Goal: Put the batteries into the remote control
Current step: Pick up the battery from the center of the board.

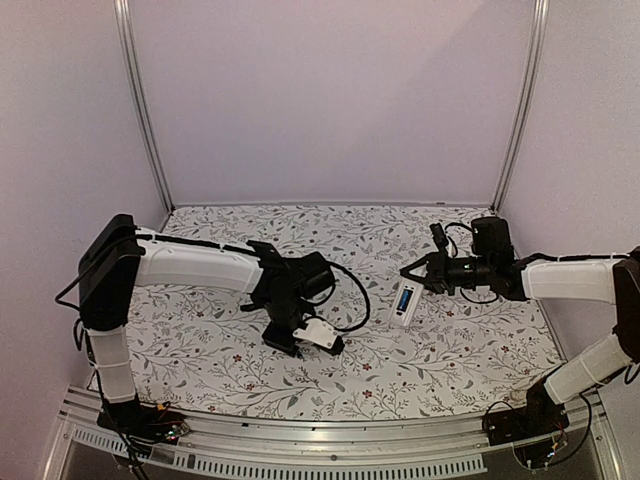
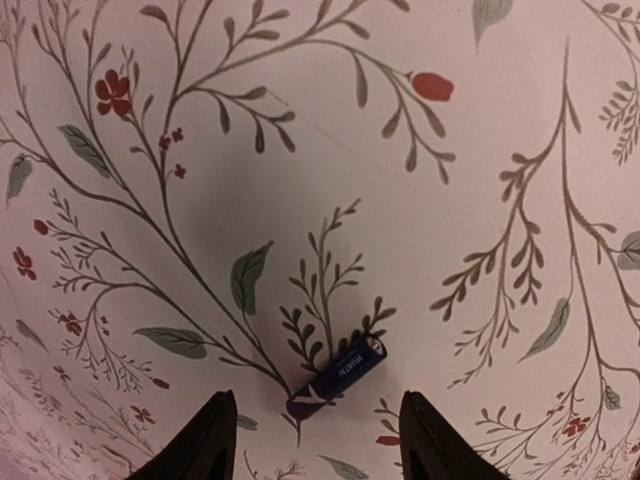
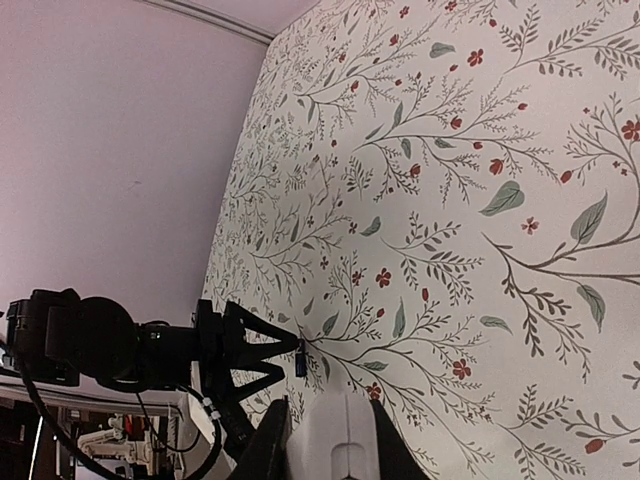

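Note:
A dark blue battery (image 2: 340, 372) lies slanted on the flowered tablecloth. My left gripper (image 2: 316, 400) points down over it, open, with one dark finger (image 2: 212, 440) on each side and neither touching it. In the top view that gripper (image 1: 290, 343) hides the battery. The right wrist view shows the same battery (image 3: 300, 362) at the left gripper's tips. The white remote control (image 1: 405, 303) has a blue patch on its upper face. My right gripper (image 1: 410, 276) is shut on one end of it, and in the right wrist view the remote (image 3: 335, 440) fills the gap between the fingers (image 3: 272, 435).
The flowered cloth (image 1: 230, 360) covers the table between pale walls, with metal posts in the back corners. A black cable (image 1: 352, 305) loops from the left wrist across the middle. An aluminium rail (image 1: 330, 450) runs along the near edge.

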`<state>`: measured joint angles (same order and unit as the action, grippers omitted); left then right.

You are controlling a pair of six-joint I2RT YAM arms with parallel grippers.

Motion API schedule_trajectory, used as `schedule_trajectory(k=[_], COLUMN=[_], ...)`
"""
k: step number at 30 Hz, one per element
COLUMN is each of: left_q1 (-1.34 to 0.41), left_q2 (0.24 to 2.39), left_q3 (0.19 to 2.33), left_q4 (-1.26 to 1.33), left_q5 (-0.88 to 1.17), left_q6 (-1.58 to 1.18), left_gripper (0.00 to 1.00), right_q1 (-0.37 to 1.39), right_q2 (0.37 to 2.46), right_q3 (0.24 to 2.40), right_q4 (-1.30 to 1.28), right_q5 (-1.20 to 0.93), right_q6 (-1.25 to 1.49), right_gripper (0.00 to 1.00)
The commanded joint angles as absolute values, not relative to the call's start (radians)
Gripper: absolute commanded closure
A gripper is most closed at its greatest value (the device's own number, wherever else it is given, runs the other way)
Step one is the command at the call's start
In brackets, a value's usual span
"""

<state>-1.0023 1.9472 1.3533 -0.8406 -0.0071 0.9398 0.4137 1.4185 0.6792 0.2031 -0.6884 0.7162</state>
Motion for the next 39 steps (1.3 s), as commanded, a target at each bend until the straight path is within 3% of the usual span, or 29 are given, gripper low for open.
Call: schedule_trajectory(k=[1,7,13,21,26,33,39], left_q1=[-1.016,-1.022,-1.026,-1.029,-1.028,-1.043,-1.064], left_q2=[1.989,2.039,2.048,2.043,1.911,1.558,1.459], left_q3=[1.369,1.390,1.405,1.451,1.443,1.189,1.063], left_q4=[-0.862,-0.865,-0.872,-0.872,-0.738,-0.193,0.083], left_q5=[0.003,-0.025,-0.025,-0.008,0.045,-0.048,-0.074], left_q6=[0.960,0.955,0.946,0.835,0.616,0.102,-0.154], left_gripper=[0.45,0.52,0.78,1.00,1.00,1.00,1.00], right_q1=[0.403,0.399,0.397,0.397,0.397,0.408,0.462], right_q2=[1.436,1.428,1.420,1.418,1.415,1.387,1.407], right_q3=[0.669,0.663,0.660,0.660,0.662,0.679,0.704], right_q4=[0.239,0.239,0.239,0.236,0.236,0.274,0.323], right_q5=[-0.707,-0.710,-0.710,-0.713,-0.725,-0.727,-0.711], right_q6=[0.714,0.718,0.722,0.721,0.718,0.754,0.791], right_gripper=[1.00,1.00,1.00,1.00,1.00,1.00,1.00])
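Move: The battery lies on the board straight below the left hand, between its half-open, down-pointing fingers: no offset ahead or sideways, about 2 cm down, slantwise to the pads. The remote control, one blue battery already in it, hangs from the right gripper about 22 cm to the right of the left hand, some 5 cm farther out and 11 cm higher. From the right hand the loose battery is about 25 cm left, 9 cm back and 14 cm down. The left hand sinks the last 2 cm straight down over the battery, and its half-open fingers close until they are nearly shut, pinching the battery between the tips. Still gripping, it then lifts fast, about 23 cm up, drifting some 6 cm right towards the remote control and a little forward, while the wrist swings the fingertips from straight down up towards the right by roughly 60 degrees. ##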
